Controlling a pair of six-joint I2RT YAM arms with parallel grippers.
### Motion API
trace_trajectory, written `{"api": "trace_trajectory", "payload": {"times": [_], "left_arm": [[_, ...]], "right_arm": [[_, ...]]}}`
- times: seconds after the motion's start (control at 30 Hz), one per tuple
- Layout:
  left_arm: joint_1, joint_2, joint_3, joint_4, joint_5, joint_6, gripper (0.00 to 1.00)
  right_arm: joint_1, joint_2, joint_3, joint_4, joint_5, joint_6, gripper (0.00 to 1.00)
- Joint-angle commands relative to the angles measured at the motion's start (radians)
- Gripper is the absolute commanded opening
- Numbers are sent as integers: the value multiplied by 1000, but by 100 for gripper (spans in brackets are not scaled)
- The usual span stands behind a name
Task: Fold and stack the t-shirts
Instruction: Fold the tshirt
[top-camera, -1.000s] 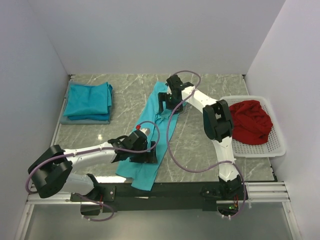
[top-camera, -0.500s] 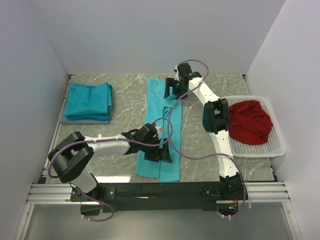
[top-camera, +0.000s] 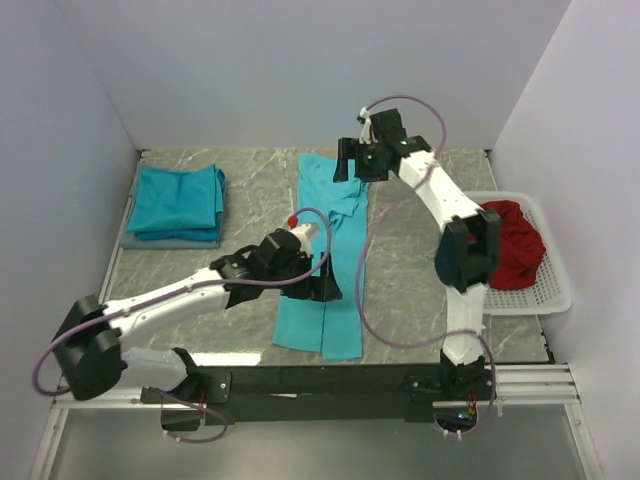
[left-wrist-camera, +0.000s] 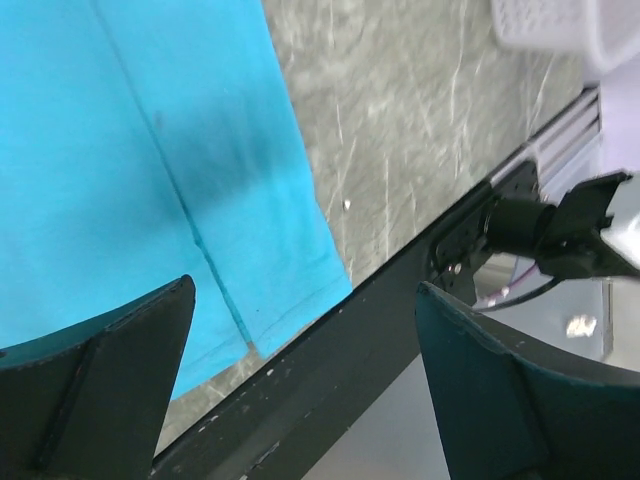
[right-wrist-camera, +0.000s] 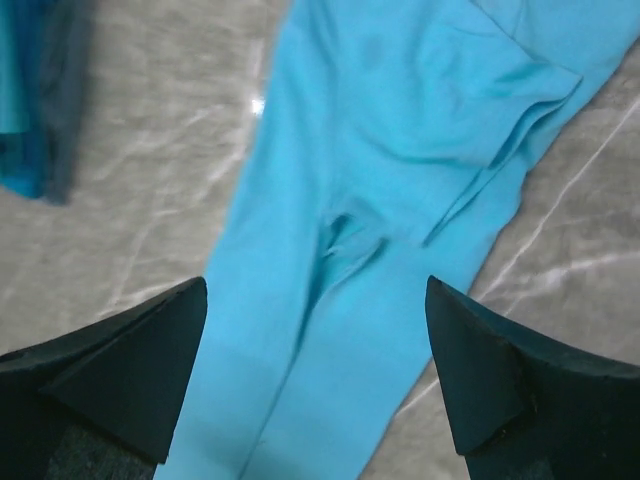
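One turquoise t-shirt (top-camera: 335, 250) lies folded lengthwise into a long narrow strip, running from the back of the table to its front edge. My left gripper (top-camera: 325, 288) hovers open over the strip's near part; the left wrist view shows the shirt's hem corner (left-wrist-camera: 150, 170) and nothing between the fingers (left-wrist-camera: 100, 380). My right gripper (top-camera: 348, 166) hangs open above the strip's far end. In the right wrist view the shirt (right-wrist-camera: 400, 200) with a folded-in sleeve lies below the gripper (right-wrist-camera: 315, 380). Folded turquoise t-shirts (top-camera: 180, 200) are stacked at the back left.
A white basket (top-camera: 545, 290) at the right edge holds crumpled red cloth (top-camera: 510, 240). A grey cloth (top-camera: 165, 240) lies under the folded stack, whose edge also shows in the right wrist view (right-wrist-camera: 40, 90). The black front rail (left-wrist-camera: 380, 330) borders the marble table (top-camera: 410, 270).
The shirt strip went from slanted to lying straight front to back. Both grippers have lifted off it; the right arm swung back and to the right, and the left gripper opened a little wider.
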Motion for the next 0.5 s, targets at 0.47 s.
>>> {"api": "trace_trajectory", "payload": {"times": [0.47], "left_arm": [[0,-474,-485,-125,-156,-294,91]], "right_arm": [[247,-1024,-1263,327,117,387,95]]}}
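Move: The t-shirt lies as a long strip running towards the robot. Its near-left corner is roughly 9 cm back and 12 cm left of the left hand, some 13 cm below; its near-right corner is about 44 cm back and 4 cm right of the right hand, 15 cm below. The folded stack lies around 30 cm ahead and 40 cm left of the left hand; the basket sits some 14 cm back and 42 cm right of the right hand. With nothing held and fingers kept open, both hands head for the strip's near hem. The right sweeps back about 25 cm above the shirt, arching up first, then sinking. The left swings about 11 cm left, soon also sinking and drawing back towards the near-left corner, its wrist turning some 15 degrees counter-clockwise. ##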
